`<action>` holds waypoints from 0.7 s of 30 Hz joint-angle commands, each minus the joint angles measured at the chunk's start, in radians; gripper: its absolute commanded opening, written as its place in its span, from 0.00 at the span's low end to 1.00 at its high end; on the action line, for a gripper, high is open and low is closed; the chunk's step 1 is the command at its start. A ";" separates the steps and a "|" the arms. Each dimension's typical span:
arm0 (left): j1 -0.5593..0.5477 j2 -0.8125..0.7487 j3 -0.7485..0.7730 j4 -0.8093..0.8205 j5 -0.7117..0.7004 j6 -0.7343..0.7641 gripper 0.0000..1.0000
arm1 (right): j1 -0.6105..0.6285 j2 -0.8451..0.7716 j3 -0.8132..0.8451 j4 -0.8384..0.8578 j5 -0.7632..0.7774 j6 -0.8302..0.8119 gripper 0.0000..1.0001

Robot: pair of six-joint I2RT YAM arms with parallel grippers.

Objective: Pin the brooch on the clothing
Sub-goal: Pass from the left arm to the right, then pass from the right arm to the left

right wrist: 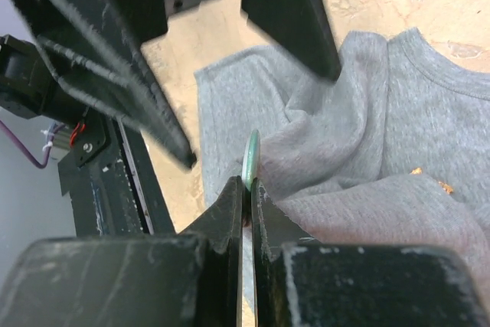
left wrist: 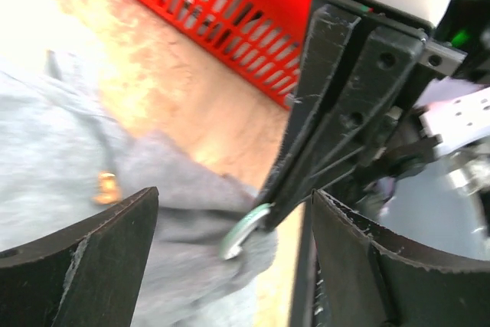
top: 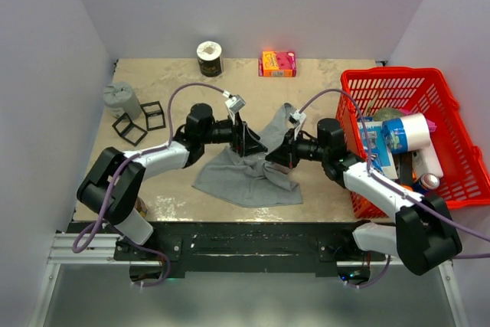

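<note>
The clothing [top: 237,178] is a grey knit top, crumpled mid-table, also in the left wrist view [left wrist: 46,151] and the right wrist view [right wrist: 383,112]. My right gripper [top: 274,155] [right wrist: 246,181] is shut on a thin coin-sized disc with a green rim [right wrist: 251,155] [left wrist: 243,235], seen edge-on against a fold of the cloth. Its face is hidden. My left gripper [top: 249,143] [left wrist: 233,212] stands open around that disc, touching nothing. A tiny orange bit [left wrist: 106,187] [right wrist: 417,171] sits on the cloth. I cannot tell which of the two is the brooch.
A red basket [top: 398,82] [left wrist: 222,13] with bottles and packets stands at the right. At the back are an orange box [top: 277,63] and a dark roll [top: 209,57]. A grey cup [top: 122,99] and black wire frames [top: 142,124] sit at the left.
</note>
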 commanded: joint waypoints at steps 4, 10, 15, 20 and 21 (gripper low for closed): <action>0.076 -0.014 0.265 -0.629 0.154 0.631 0.78 | -0.003 0.061 0.115 -0.107 -0.069 -0.079 0.00; 0.073 0.030 0.365 -0.908 0.191 0.823 0.58 | 0.000 0.083 0.162 -0.160 -0.085 -0.104 0.00; 0.029 0.064 0.391 -1.001 0.220 0.883 0.52 | 0.002 0.100 0.207 -0.225 -0.115 -0.141 0.00; 0.006 0.097 0.414 -1.034 0.235 0.901 0.54 | 0.008 0.124 0.235 -0.263 -0.125 -0.164 0.00; 0.006 0.093 0.411 -1.024 0.238 0.889 0.54 | 0.013 0.129 0.236 -0.268 -0.125 -0.167 0.00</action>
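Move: The pale green piece, already pinched in the right fingertips, lies from the open left hand some 3 cm back, 3 cm to the right and 3 cm lower. A gold ornament on the clothing is roughly 3 cm ahead of the left hand, 1 cm to its right and 9 cm below. The clothing's middle is about 9 cm back, 4 cm left and 12 cm below. From the right hand, the green piece is right between the fingers. Left fingers, half-closing, swing briefly forward-left, then back and down about 5 cm beside the green piece, turning clockwise. ##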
